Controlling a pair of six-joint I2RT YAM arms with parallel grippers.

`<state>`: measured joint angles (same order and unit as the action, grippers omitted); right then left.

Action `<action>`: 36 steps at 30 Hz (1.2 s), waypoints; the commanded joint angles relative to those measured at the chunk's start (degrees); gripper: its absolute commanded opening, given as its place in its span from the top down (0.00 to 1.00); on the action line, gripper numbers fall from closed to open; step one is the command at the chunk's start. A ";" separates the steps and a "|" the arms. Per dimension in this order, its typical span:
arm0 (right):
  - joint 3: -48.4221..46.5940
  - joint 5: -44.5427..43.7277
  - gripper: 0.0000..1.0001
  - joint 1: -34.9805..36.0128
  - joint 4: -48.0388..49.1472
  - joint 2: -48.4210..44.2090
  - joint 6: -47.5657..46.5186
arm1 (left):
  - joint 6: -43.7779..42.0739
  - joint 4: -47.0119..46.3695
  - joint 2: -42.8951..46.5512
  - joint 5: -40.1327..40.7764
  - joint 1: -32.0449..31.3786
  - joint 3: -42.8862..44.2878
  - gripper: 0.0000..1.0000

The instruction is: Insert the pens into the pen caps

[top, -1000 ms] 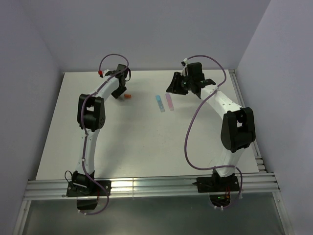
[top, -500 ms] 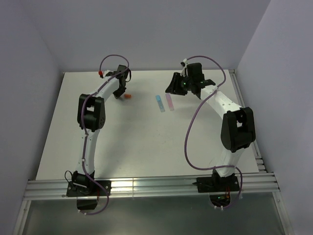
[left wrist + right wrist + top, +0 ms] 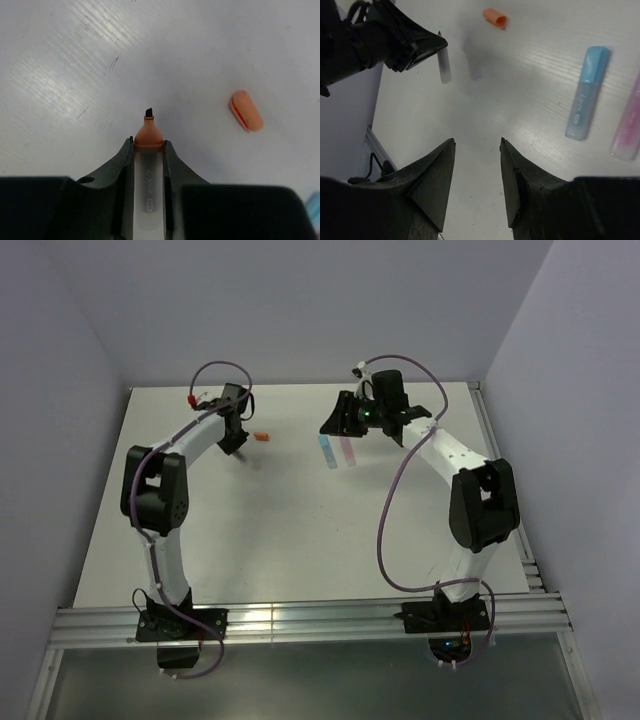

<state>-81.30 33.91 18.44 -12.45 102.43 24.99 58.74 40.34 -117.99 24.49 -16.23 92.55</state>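
Note:
My left gripper (image 3: pixel 148 143) is shut on the clear-whitish pen (image 3: pixel 148 175), whose orange nib end (image 3: pixel 148 134) sticks out past the fingertips, above the table. The orange pen cap (image 3: pixel 246 110) lies on the table to the right of the nib, apart from it. In the top view the left gripper (image 3: pixel 234 434) hangs just left of that cap (image 3: pixel 261 438). The right wrist view shows the held pen (image 3: pixel 444 66), the cap (image 3: pixel 495 17), a light blue pen (image 3: pixel 586 92) and a pink pen (image 3: pixel 630 125) lying side by side. My right gripper (image 3: pixel 477 142) is open and holds nothing.
The blue pen (image 3: pixel 328 451) and pink pen (image 3: pixel 347 448) lie mid-table at the back, just under the right gripper (image 3: pixel 337 420). Purple walls close in the table at the back and both sides. A metal rail (image 3: pixel 300 622) runs along the near edge.
The left gripper has shut on the clear-whitish pen and lifted it, and the left arm's elbow has swung out to the left. The right gripper has shifted a little to the left.

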 commanded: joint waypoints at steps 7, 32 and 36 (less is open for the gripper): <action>0.70 7.57 0.50 5.47 10.85 -1.45 4.97 | -5.04 -10.45 21.83 -7.96 -2.75 -13.44 1.00; -0.88 3.53 0.49 12.50 15.79 4.79 12.53 | -1.79 -15.29 28.87 -12.10 -10.58 -14.15 1.00; -1.58 3.00 0.49 13.03 15.17 5.41 12.45 | -1.61 -15.81 28.79 -12.97 -10.84 -13.89 1.00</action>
<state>-81.08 37.82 30.70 0.12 106.45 36.86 56.66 27.09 -91.31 12.84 -26.61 76.40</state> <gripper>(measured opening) 0.511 0.235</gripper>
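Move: Some 27 cm to the left hand's right, 13 cm higher and level with it fore-and-aft, are the right gripper's open fingers, where its held orange pen is headed; the orange cap lies about 9 cm ahead, 7 cm right and 5 cm below it. From the right hand that pen is about 26 cm left, straight across and 13 cm lower, while the blue pen lies 7 cm ahead and 2 cm left, the pink pen 8 cm ahead and 5 cm right, both 17 cm down. Lifting the uncapped orange pen about 12 cm, mostly early on, the left hand carries it right and back towards the right gripper, tipping up and turning clockwise, its pinch near the orange collar unchanged. To meet it the right hand travels some 11 cm left and 5 cm back, rolling its left side up and turning slightly counter-clockwise, then slows beside the pen with its fingers still open. ##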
